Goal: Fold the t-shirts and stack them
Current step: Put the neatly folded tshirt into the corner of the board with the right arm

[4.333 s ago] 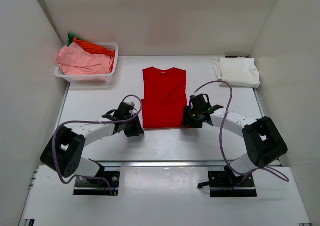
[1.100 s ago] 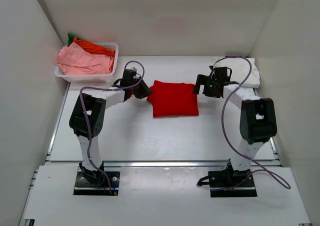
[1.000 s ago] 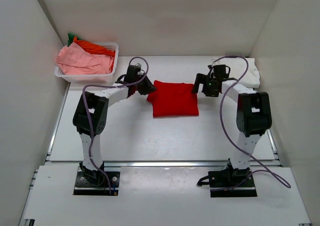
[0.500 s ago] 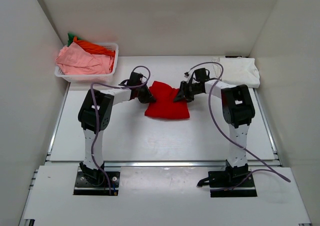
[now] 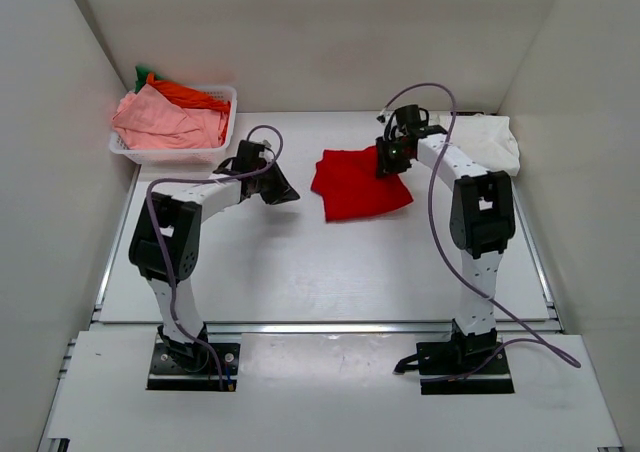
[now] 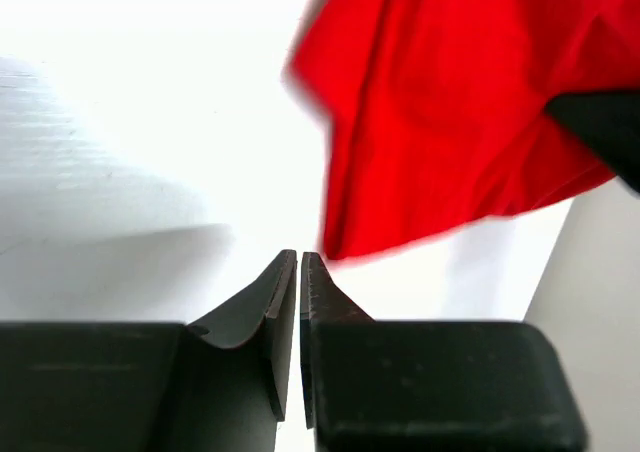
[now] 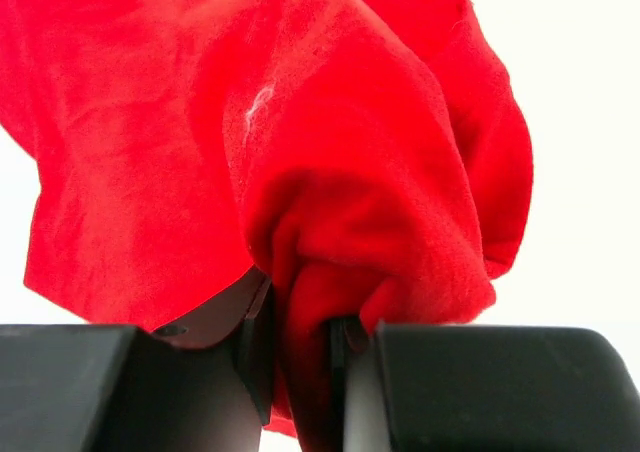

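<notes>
A folded bright red t-shirt [image 5: 360,187] lies at mid-table, its right back corner bunched up and lifted. My right gripper [image 5: 391,160] is shut on that bunched corner; in the right wrist view red cloth [image 7: 330,172] fills the gap at my right gripper [image 7: 300,324]. My left gripper [image 5: 285,194] hangs left of the shirt, apart from it, shut with nothing between its fingers. In the left wrist view the left gripper [image 6: 300,264] points toward the red shirt [image 6: 450,102] beyond. A folded cream-white t-shirt [image 5: 482,142] lies at the back right.
A white lattice basket [image 5: 225,122] at the back left holds a pink t-shirt [image 5: 165,122], an orange one [image 5: 190,94] and a green one [image 5: 143,73]. White walls close in both sides and the back.
The left gripper has come off the red shirt and drawn back left. The right gripper has shut on the shirt's right edge and dragged it right and back, skewing it.
</notes>
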Action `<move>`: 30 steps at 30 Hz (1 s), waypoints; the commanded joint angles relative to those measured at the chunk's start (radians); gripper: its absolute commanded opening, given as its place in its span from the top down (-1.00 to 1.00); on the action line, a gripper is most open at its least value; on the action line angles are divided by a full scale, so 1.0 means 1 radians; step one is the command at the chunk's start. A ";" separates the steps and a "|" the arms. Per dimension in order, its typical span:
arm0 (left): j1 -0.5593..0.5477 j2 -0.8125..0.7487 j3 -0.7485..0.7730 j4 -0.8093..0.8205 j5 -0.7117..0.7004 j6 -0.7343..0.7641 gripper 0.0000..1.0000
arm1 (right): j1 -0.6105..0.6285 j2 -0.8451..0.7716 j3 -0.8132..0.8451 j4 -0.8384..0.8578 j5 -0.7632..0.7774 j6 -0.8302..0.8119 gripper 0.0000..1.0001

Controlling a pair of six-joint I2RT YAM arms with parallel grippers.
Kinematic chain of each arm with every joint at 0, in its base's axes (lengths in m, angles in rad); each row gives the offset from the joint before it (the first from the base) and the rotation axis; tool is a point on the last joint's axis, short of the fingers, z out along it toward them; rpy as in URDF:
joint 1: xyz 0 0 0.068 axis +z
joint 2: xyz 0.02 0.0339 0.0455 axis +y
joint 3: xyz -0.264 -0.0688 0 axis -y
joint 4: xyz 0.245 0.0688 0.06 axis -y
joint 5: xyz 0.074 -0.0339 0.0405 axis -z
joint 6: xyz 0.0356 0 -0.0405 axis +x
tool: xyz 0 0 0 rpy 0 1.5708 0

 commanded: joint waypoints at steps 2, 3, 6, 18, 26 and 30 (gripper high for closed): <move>0.026 -0.115 -0.041 -0.010 0.043 0.042 0.62 | -0.081 -0.084 0.144 -0.065 0.208 -0.175 1.00; 0.025 -0.122 -0.053 -0.016 0.046 0.048 0.62 | -0.090 -0.081 0.176 -0.082 0.220 -0.201 1.00; 0.035 -0.143 -0.070 -0.017 0.050 0.062 0.62 | -0.125 -0.089 0.207 -0.093 0.291 -0.285 1.00; 0.038 -0.122 -0.099 -0.079 0.062 0.152 0.61 | -0.409 -0.075 0.223 0.166 0.255 -0.367 1.00; 0.029 -0.119 -0.102 -0.094 0.082 0.169 0.61 | -0.491 0.104 0.375 0.302 0.272 -0.371 1.00; 0.032 -0.122 -0.090 -0.106 0.080 0.182 0.61 | -0.471 0.241 0.443 0.350 0.422 -0.390 1.00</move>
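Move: The right hand already grips the folded red t-shirt, whose middle lies about 5 cm back and 6 cm to its left. The white t-shirt stack it is bound for lies roughly 7 cm ahead and 27 cm to its right, some 5 cm lower; a small black device peeks out about 9 cm beyond the stack. From the left hand the stack is some 16 cm ahead and 51 cm right. Right hand sweeps its red t-shirt some 35 cm right, rising, then forward over the stack; left eases back. ##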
